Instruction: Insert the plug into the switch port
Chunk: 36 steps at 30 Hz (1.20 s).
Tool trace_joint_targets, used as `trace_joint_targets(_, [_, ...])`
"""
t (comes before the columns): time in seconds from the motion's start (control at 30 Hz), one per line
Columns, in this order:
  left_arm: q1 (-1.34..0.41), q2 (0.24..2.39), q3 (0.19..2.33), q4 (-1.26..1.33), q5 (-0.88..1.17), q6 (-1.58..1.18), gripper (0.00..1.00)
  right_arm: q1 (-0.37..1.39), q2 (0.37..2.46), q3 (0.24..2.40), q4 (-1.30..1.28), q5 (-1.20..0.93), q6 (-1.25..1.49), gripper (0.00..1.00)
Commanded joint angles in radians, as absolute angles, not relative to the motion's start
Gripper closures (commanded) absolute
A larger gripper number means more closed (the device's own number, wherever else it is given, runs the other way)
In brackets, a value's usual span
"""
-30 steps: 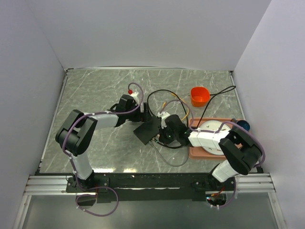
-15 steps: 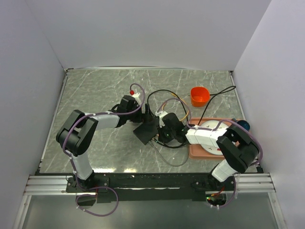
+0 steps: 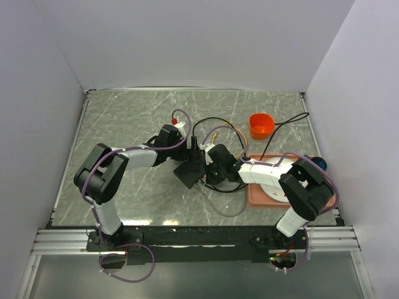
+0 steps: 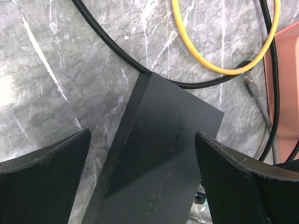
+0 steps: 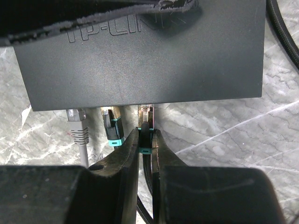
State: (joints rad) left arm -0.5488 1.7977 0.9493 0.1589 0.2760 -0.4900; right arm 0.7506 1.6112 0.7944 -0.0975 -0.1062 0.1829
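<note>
The switch (image 3: 191, 172) is a flat matte-black box lying at an angle on the marble table. My left gripper (image 3: 191, 154) hangs open over its far end, and in the left wrist view its fingers (image 4: 56, 163) stand on either side of the switch (image 4: 159, 158). My right gripper (image 5: 145, 134) is shut on the plug (image 5: 145, 122), a black connector with a teal band. The plug's clear tip sits at the port edge of the switch (image 5: 140, 60), right of two other plugs.
A grey plug (image 5: 76, 120) and a black-and-teal plug (image 5: 111, 125) sit in neighbouring ports. Black and yellow cables (image 4: 219, 70) loop beyond the switch. An orange cup (image 3: 261, 125) stands at the back right, and a pink tray (image 3: 254, 198) with a white plate lies right.
My right gripper has barely moved and still holds the plug at the switch's port edge. The left gripper has shifted slightly over the switch and stays open.
</note>
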Motion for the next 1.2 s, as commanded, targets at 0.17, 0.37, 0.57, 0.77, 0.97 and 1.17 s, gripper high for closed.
trace_joint_targets(0.17, [-0.564,1.786,0.966,0.152,0.316,-0.483,0.01,0.755,1.664,0.842,-0.110,-0.094,0.201,1.00])
trace_joint_targets(0.37, [-0.581,1.786,0.937,0.172,0.337,-0.495,0.01,0.755,1.669,0.880,-0.107,-0.072,0.203,1.00])
trace_joint_targets(0.57, [-0.591,1.784,0.870,0.235,0.408,-0.528,0.08,0.753,1.667,0.914,-0.084,-0.052,0.207,1.00])
trace_joint_targets(0.77, [-0.589,1.778,0.831,0.285,0.469,-0.551,0.17,0.749,1.698,0.972,-0.098,-0.067,0.196,1.00])
trace_joint_targets(0.97, [-0.595,1.781,0.825,0.317,0.514,-0.574,0.24,0.747,1.709,0.986,-0.083,-0.075,0.209,1.00])
trace_joint_targets(1.17, [-0.615,1.792,0.811,0.351,0.543,-0.591,0.27,0.747,1.695,0.966,-0.003,-0.071,0.218,1.00])
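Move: The right hand still pinches the plug at the switch; its port lies some 1 cm ahead and 1 cm to the left, at hand height. A second black plug sits about 2 cm to the hand's left, level with it, and the grey plug about 3 cm left and 2 cm back. From the open left hand, the switch's middle is roughly 4 cm back, 1 cm right and 3 cm below. Plug still pinched, the right hand pushes it against the port, going forward and left by about 1 cm and tilting some 5 degrees. The left hand draws about 1.5 cm back and to the right over the switch, then closes its wide-open fingers by roughly a quarter, one coming against the switch's left side, the other over its top, as the wrist tilts slightly. ##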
